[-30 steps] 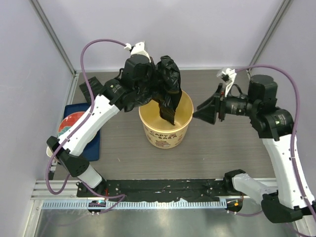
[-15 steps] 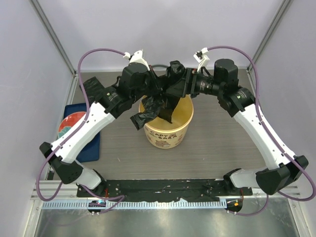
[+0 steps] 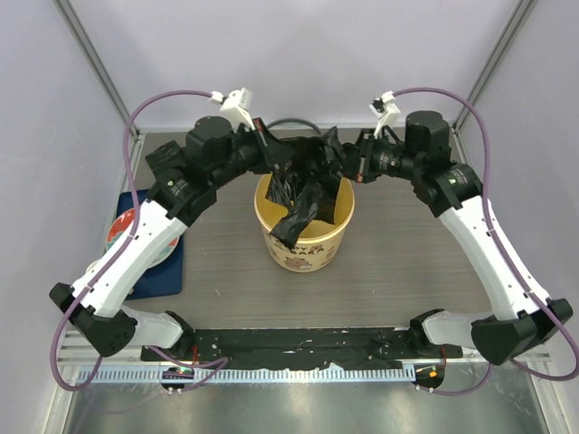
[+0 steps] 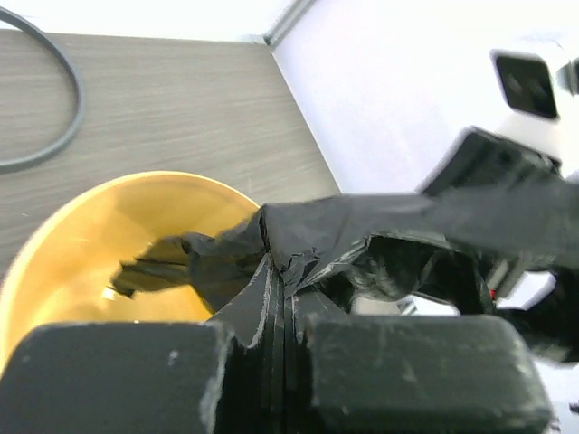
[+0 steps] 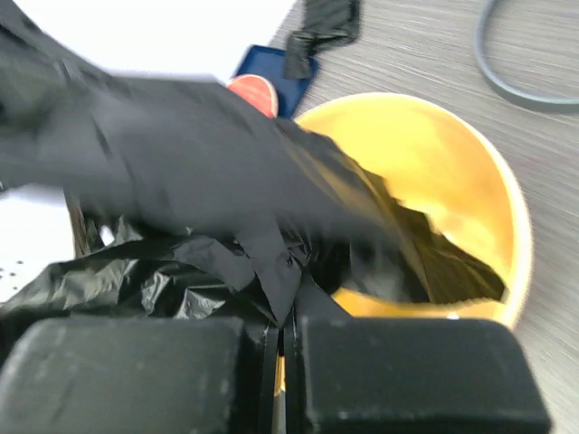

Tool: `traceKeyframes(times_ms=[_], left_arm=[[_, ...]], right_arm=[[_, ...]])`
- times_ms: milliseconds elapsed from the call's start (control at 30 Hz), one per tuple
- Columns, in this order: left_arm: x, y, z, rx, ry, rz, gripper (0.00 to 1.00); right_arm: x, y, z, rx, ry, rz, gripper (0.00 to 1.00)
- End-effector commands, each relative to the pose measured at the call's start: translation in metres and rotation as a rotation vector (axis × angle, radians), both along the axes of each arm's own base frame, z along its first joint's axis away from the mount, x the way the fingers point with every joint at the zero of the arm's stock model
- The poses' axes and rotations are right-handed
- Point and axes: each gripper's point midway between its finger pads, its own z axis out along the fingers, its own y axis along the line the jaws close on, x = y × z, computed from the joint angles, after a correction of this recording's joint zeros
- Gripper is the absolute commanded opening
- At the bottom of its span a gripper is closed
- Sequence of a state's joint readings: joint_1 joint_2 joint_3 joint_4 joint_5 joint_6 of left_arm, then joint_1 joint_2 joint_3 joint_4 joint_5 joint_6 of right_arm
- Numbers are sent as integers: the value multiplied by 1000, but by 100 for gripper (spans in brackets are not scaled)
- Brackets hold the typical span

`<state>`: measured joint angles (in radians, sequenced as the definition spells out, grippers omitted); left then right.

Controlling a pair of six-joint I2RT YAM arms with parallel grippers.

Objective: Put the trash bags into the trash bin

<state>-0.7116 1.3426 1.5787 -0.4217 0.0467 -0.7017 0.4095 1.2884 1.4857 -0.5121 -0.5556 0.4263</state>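
Note:
The cream-yellow trash bin (image 3: 305, 242) stands mid-table. Above its mouth a crinkly black trash bag (image 3: 309, 165) is stretched between both grippers, and a fold of it hangs down into the bin (image 3: 297, 224). My left gripper (image 3: 288, 159) is shut on the film at the bag's left side; in the left wrist view the film (image 4: 362, 226) is pinched at the tips (image 4: 285, 282) over the bin (image 4: 81, 244). My right gripper (image 3: 344, 168) is shut on the bag's right side, with film (image 5: 181, 154) caught between the tips (image 5: 289, 312) above the bin (image 5: 443, 154).
A second small black packet (image 5: 321, 27) lies on the table at the far left, beside a blue tray (image 3: 172, 264) with a red-rimmed plate (image 3: 122, 226). A grey cable ring (image 3: 291, 124) lies behind the bin. Side walls stand close on both sides.
The right arm swung in from the right, reached the bag over the bin and shut on it. The left gripper drew back to the left, pulling the bag out between the two.

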Motion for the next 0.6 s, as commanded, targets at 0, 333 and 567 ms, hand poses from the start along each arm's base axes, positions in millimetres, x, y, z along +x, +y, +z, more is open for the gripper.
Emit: traceKeyframes(times_ms=[0,333,567], left_arm=[[16,37,25,-20,-103,41,0],[26,102,6,192,-209,183,0],[13,130,5,244,-246,202,0]], right_arm=[[-28,-49,7,-108,-56,-55,1],[-59,-112,-29,-402,-8,-80,1],[-78,-133,-48,-520,3,-56,1]])
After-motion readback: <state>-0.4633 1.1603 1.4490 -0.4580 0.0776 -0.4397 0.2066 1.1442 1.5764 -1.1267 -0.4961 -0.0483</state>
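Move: Both hands already pinch the black trash bag in front of them. The trash bin's mouth lies about 7 cm back, 4 cm right and 13 cm below the left hand; from the right hand it is about 6 cm back, 9 cm left and 10 cm down. The grey hoop lies on the table some 32 cm ahead of the left hand, level with it sideways and about 38 cm lower. Keeping their pinches on the bag, both shut grippers pull it apart sideways over the bin. The left hand goes about 11 cm left, slipping a little forward at first; the right goes about 11 cm right while drawing back some 6 cm and sinking about 4, its fingers dipping roughly 20 degrees. ##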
